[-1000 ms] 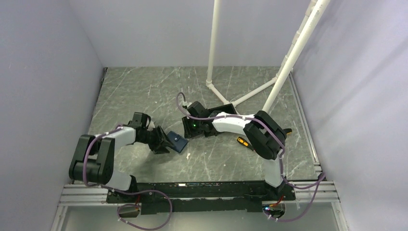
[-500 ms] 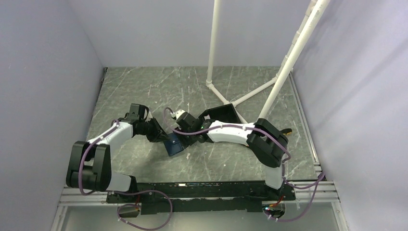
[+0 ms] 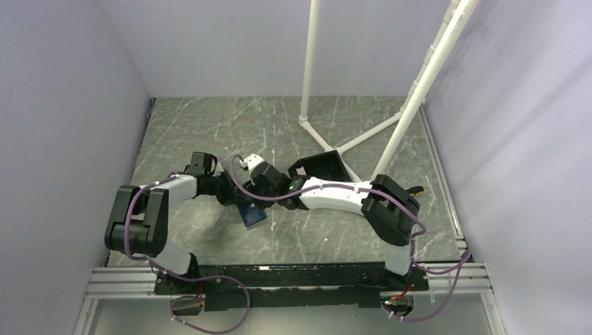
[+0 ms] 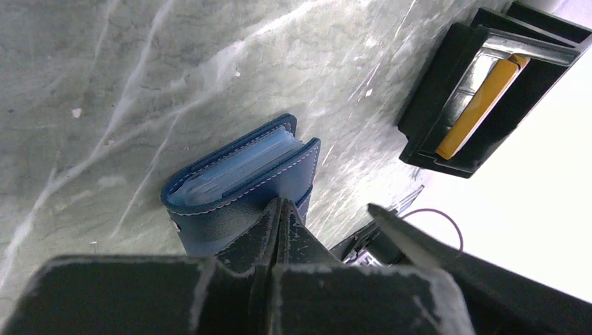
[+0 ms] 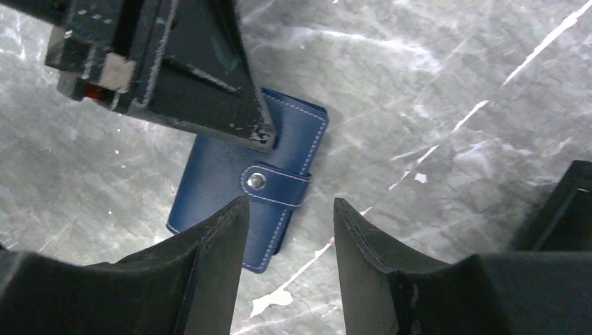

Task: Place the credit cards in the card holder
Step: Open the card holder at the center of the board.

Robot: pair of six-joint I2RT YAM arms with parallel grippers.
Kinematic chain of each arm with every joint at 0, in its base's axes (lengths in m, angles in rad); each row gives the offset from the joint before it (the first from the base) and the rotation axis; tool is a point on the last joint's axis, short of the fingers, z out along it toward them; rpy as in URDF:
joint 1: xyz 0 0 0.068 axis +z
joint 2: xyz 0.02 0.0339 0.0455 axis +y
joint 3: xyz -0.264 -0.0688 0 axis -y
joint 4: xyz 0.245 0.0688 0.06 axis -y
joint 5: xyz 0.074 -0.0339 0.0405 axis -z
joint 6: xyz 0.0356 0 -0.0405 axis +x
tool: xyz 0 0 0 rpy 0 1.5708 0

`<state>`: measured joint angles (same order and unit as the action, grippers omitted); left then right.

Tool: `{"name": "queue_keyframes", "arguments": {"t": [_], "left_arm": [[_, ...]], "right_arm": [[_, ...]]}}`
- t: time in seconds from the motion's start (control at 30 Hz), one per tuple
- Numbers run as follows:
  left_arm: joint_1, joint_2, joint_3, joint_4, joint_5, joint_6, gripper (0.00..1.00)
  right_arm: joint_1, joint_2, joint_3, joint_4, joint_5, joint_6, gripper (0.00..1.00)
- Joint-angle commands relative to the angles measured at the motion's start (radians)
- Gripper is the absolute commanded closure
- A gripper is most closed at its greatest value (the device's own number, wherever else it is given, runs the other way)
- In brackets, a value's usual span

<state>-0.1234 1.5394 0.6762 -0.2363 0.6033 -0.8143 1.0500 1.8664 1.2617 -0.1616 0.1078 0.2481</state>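
Note:
The card holder [image 5: 230, 183] is a dark-blue wallet lying flat on the table, its snap strap fastened. From the left wrist view its open edge [image 4: 234, 169] shows pale blue pockets. My left gripper [image 4: 279, 204] is shut, and its joined tips [image 5: 260, 137] rest on the holder's cover with nothing between them. My right gripper [image 5: 290, 204] hovers open just above the holder's strap side, empty. An orange-gold credit card [image 4: 479, 105] stands on edge inside a black open box [image 4: 447, 84]. In the top view both grippers meet over the holder [image 3: 253, 216].
The black box [image 3: 322, 166] sits just behind and right of the grippers, and its corner [image 5: 564, 209] shows in the right wrist view. A white pipe frame [image 3: 308, 70] stands at the back, its foot [image 3: 305, 120] on the marbled table [image 3: 209, 125]. Walls close in on both sides.
My left gripper has closed and moved forward onto the card holder. My right arm has reached left from the black box to hover over the holder and has opened wider.

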Motion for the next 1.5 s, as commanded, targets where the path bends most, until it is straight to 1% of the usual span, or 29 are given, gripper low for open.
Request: {"name": "queue_keyframes", "arguments": {"t": [0.0,0.17,0.3,0.47,0.5,0.53,0.6,0.63,0.7,0.77,0.87,0.93,1.0,1.03,1.13,1.17,1.23,1.3,1.4,1.47], "left_arm": [[0.000,0.007,-0.061,0.035,-0.060,-0.030,1.00],[0.011,0.024,-0.090,0.059,-0.047,-0.045,1.00],[0.014,0.021,-0.109,0.075,-0.045,-0.053,1.00],[0.016,0.024,-0.114,0.077,-0.043,-0.050,1.00],[0.016,0.023,-0.115,0.077,-0.044,-0.048,1.00],[0.017,0.021,-0.117,0.075,-0.045,-0.047,1.00],[0.019,0.017,-0.118,0.071,-0.047,-0.041,1.00],[0.020,0.014,-0.119,0.066,-0.050,-0.038,1.00],[0.023,0.009,-0.117,0.054,-0.057,-0.029,1.00],[0.027,0.003,-0.114,0.042,-0.069,-0.020,1.00],[0.030,-0.002,-0.106,0.025,-0.083,-0.004,1.00],[0.032,-0.005,-0.103,0.014,-0.084,0.010,1.00],[0.033,-0.015,-0.102,0.010,-0.089,0.023,1.00],[0.033,-0.022,-0.101,0.005,-0.091,0.033,1.00],[0.033,-0.045,-0.084,-0.020,-0.098,0.070,1.00],[0.032,-0.051,-0.075,-0.030,-0.089,0.089,1.00],[0.031,-0.060,-0.053,-0.044,-0.047,0.130,1.00],[0.026,-0.100,-0.032,-0.086,-0.036,0.159,0.83],[0.007,-0.186,0.001,-0.177,-0.084,0.176,0.49],[-0.015,-0.234,0.026,-0.242,-0.140,0.180,0.23]], "right_arm": [[0.054,0.014,0.005,0.093,0.106,0.024,0.49],[0.086,0.073,0.047,0.074,0.197,-0.025,0.50],[0.090,0.096,0.038,0.108,0.169,-0.045,0.50],[0.099,0.137,0.060,0.099,0.223,-0.045,0.51],[0.099,0.142,0.062,0.094,0.237,-0.043,0.54],[0.100,0.142,0.059,0.094,0.250,-0.039,0.62],[0.100,0.135,0.050,0.090,0.295,-0.011,0.85],[0.100,0.127,0.044,0.086,0.322,0.006,0.91],[0.100,0.104,0.027,0.083,0.365,0.043,0.94],[0.099,0.071,0.001,0.085,0.391,0.080,1.00],[0.097,0.036,-0.031,0.094,0.397,0.135,1.00],[0.073,0.015,-0.053,0.097,0.343,0.199,1.00],[0.014,-0.013,-0.105,0.128,0.233,0.252,1.00],[-0.009,-0.028,-0.133,0.151,0.169,0.264,1.00],[-0.065,-0.087,-0.231,0.307,-0.056,0.279,1.00],[-0.075,-0.094,-0.242,0.334,-0.123,0.280,1.00],[-0.088,-0.092,-0.230,0.327,-0.184,0.276,1.00],[-0.111,-0.099,-0.245,0.354,-0.248,0.308,1.00],[-0.146,-0.117,-0.273,0.409,-0.356,0.365,1.00],[-0.150,-0.137,-0.282,0.426,-0.382,0.378,1.00]]}}
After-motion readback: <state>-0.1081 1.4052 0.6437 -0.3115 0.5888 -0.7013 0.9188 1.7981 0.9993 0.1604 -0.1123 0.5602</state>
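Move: The card holder lies about 4 cm below my right hand, its snapped strap near the middle, some 3 cm to the left and 1 cm back. The black box stands roughly 10 cm ahead and 15 cm to the right of that hand; a small white scrap lies about 5 cm back and 3 cm right. From my left hand, whose shut tips already rest on the cover, the holder's middle is some 2 cm back, 1 cm right and 1 cm lower. I lower my open right hand about 3 cm and bring it nearly as far left onto the strap, shut the fingers on it, then pull some 6 cm right and slightly forward, easing back left at the end with the strap still pinched and the wrist tilting about 20 degrees. My left hand keeps its closed tips on the cover through the pull, then draws back-left a little, lifts off and opens. ##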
